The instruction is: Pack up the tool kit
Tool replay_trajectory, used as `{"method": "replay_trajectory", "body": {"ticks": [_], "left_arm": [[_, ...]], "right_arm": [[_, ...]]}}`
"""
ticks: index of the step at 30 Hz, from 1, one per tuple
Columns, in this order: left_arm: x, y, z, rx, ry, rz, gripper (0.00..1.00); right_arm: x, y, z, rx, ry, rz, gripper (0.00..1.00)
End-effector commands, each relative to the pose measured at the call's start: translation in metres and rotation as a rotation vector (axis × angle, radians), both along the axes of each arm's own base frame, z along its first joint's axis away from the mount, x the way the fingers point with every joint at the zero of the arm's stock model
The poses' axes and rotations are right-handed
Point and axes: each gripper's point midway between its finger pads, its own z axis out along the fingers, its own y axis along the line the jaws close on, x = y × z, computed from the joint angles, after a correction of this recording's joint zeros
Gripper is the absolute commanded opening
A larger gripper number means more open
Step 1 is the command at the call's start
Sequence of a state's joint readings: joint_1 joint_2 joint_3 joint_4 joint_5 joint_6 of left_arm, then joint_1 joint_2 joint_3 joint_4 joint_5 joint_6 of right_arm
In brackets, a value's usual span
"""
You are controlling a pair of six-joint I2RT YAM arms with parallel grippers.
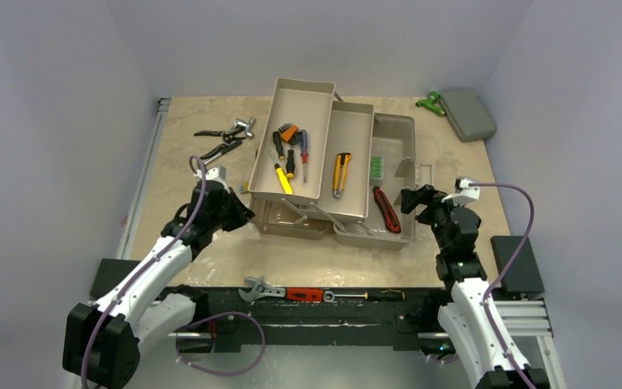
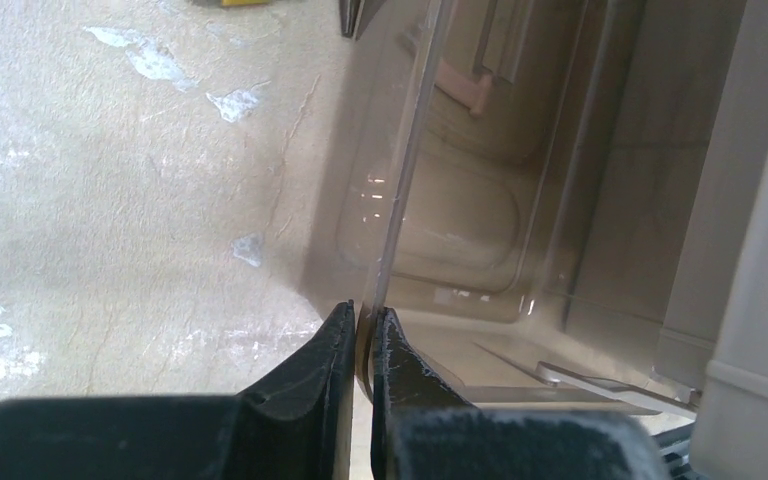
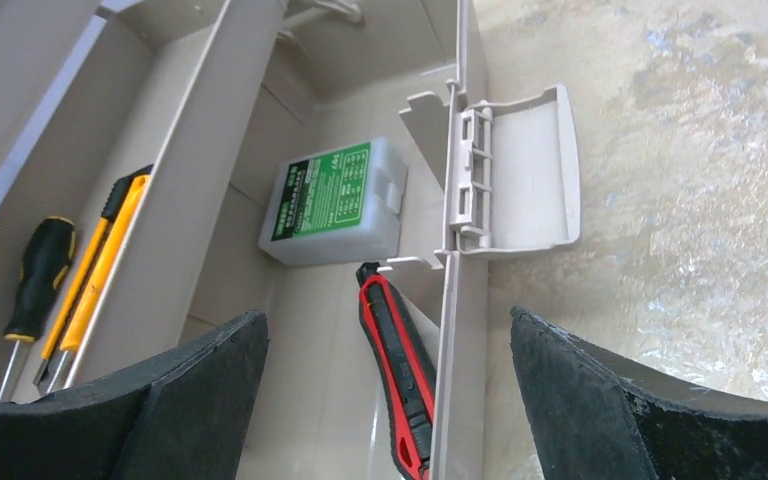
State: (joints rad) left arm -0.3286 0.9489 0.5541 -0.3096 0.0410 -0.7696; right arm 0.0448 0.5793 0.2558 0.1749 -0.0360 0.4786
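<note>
The beige toolbox (image 1: pixel 394 134) stands open mid-table with its trays (image 1: pixel 317 93) folded out to the left. Screwdrivers (image 1: pixel 303 154) lie in the far-left tray and a yellow utility knife (image 1: pixel 341 174) in the middle one. A red utility knife (image 3: pixel 395 350) and a small clear box with a green label (image 3: pixel 335 200) rest in the base. My left gripper (image 2: pixel 362 315) is shut on the thin edge of the smoky translucent lid (image 2: pixel 400 180) at the box's front left corner. My right gripper (image 3: pixel 388 313) is open, its fingers straddling the box's right wall (image 3: pixel 452 380) below the latch (image 3: pixel 520 170).
Loose pliers (image 1: pixel 227 134) lie on the table left of the trays. A flat grey case (image 1: pixel 467 113) with a green item (image 1: pixel 431 102) beside it sits at the back right. A red-handled wrench and a black-handled tool lie along the black front rail.
</note>
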Motion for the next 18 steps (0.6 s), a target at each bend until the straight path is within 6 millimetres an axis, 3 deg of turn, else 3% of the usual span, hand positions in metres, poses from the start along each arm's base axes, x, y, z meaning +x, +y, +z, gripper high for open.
{"method": "replay_trajectory", "body": {"ticks": [1,9,11,15,18], "left_arm": [[0.007,-0.023,-0.003,0.038,0.000,-0.120,0.00],[0.007,-0.089,-0.003,0.034,0.021,-0.284,0.00],[0.007,-0.083,-0.003,0.063,0.031,-0.256,0.00],[0.008,-0.049,0.004,0.164,-0.001,-0.130,0.00],[0.003,-0.040,0.009,0.156,-0.021,-0.089,0.00]], "right_arm": [[0.008,-0.002,0.021,0.005,-0.025,-0.019,0.90],[0.003,-0.006,0.025,0.002,-0.058,-0.035,0.90],[0.004,-0.008,0.024,-0.001,-0.049,-0.051,0.90],[0.006,-0.018,0.018,0.003,-0.008,-0.111,0.91],[0.004,-0.025,0.019,0.005,0.001,-0.152,0.91]]}}
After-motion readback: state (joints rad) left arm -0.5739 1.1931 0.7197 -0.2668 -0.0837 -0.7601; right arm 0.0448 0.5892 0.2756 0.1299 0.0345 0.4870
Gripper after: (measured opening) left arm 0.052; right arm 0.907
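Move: The left fingers are already shut on the rim at the toolbox's near-left corner, the toolbox's middle being about 24 cm to the hand's right, 17 cm ahead and roughly level with it. The pliers lie down on the table about 16 cm ahead and 2 cm right of this hand, and the blue-yellow tool about 8 cm ahead and 4 cm left. From the right hand, the toolbox's middle is some 24 cm left, 10 cm ahead and 8 cm lower. Rightward, the left arm drives the toolbox about 7 cm by its near-left corner, drifting slightly forward, still at the same height, with the hand turning some 10 degrees clockwise. The shut fingers keep their pinch on the rim throughout, and the push stops and eases back a touch at the end. ##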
